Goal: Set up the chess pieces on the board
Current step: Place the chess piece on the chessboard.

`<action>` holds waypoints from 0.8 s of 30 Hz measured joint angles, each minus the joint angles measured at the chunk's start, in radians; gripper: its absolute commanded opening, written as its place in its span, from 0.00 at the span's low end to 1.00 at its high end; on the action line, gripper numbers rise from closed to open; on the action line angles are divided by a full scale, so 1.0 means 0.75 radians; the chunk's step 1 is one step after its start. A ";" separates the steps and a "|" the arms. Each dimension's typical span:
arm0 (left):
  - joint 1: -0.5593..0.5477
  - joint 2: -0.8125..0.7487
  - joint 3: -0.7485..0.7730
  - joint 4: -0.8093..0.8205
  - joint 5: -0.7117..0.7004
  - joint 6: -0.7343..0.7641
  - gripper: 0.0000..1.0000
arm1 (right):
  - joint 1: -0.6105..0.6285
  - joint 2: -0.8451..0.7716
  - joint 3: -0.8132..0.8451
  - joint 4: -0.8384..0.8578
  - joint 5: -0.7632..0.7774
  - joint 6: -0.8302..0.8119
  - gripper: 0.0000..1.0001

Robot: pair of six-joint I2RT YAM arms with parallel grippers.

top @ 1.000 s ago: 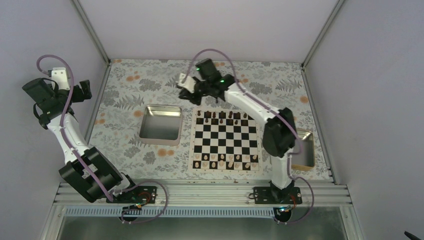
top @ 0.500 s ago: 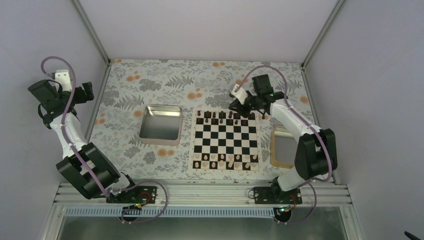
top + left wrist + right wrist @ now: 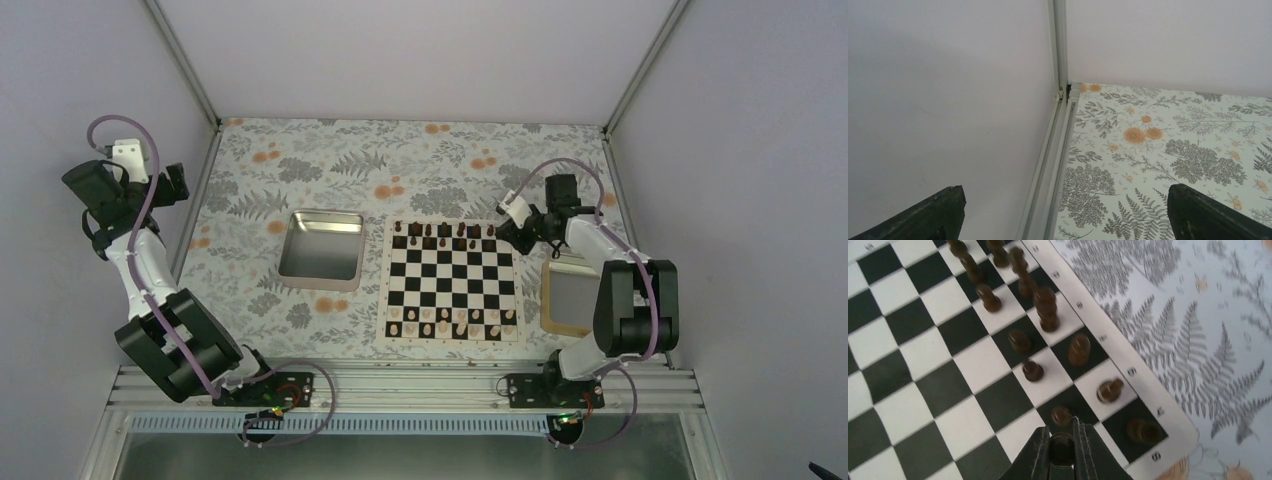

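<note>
The board (image 3: 450,281) lies at the table's middle right. Several dark brown chess pieces (image 3: 445,231) stand along its far rows; the right wrist view shows them (image 3: 1047,307) in two lines near the board's (image 3: 948,355) numbered edge. My right gripper (image 3: 512,236) hovers over the board's far right corner, shut on a dark brown piece (image 3: 1061,450) between its fingertips (image 3: 1060,432). My left gripper (image 3: 170,184) is raised at the far left by the wall, open (image 3: 1068,220) with nothing between its fingers.
Pale cream pieces (image 3: 450,322) fill the board's near rows. A shiny metal tray (image 3: 320,247) sits left of the board, and a wood-rimmed tray (image 3: 572,298) right of it, beside my right arm. A corner post (image 3: 1060,45) and walls enclose the floral table.
My right arm has swung from the board's far left side across to its far right corner, still shut on the piece. The left arm has barely shifted.
</note>
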State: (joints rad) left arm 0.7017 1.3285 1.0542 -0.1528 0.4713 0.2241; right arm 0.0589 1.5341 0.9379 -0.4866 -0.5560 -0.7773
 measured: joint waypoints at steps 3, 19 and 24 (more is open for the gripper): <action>0.000 -0.007 -0.006 0.010 -0.017 0.001 1.00 | -0.059 0.025 -0.028 0.005 -0.003 -0.038 0.04; -0.026 -0.018 -0.031 0.017 -0.076 0.008 1.00 | -0.162 0.209 -0.056 0.070 -0.067 -0.179 0.04; -0.026 -0.021 -0.039 0.023 -0.085 0.015 1.00 | -0.165 0.243 -0.056 0.090 -0.087 -0.183 0.04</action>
State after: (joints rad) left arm 0.6823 1.3128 1.0248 -0.1356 0.4072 0.2356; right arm -0.0647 1.7164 0.8959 -0.4194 -0.6212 -0.9142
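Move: The dark pawn held in the right hand is bound for the empty h7 square, about 4 cm to this hand's right, 1 cm ahead and some 8 cm below. At that same depth, the g7 pawn stands roughly 1 cm ahead, neither left nor right; the knight is about 5 cm ahead on the same line, and the corner rook 5 cm ahead and 4 cm to the right. From the idle left hand, h7 lies some 75 cm to the right, 3 cm back and 25 cm below. Downward and to the right at first, the right hand carries its pawn off the line of the g7 pawn and towards empty h7, drifting about 3.5 cm right; halfway through the sideways travel stops and it sinks straight on, some 6 cm in all. The wrist tips only about 5 degrees and the fingers keep their pinch on the pawn. ##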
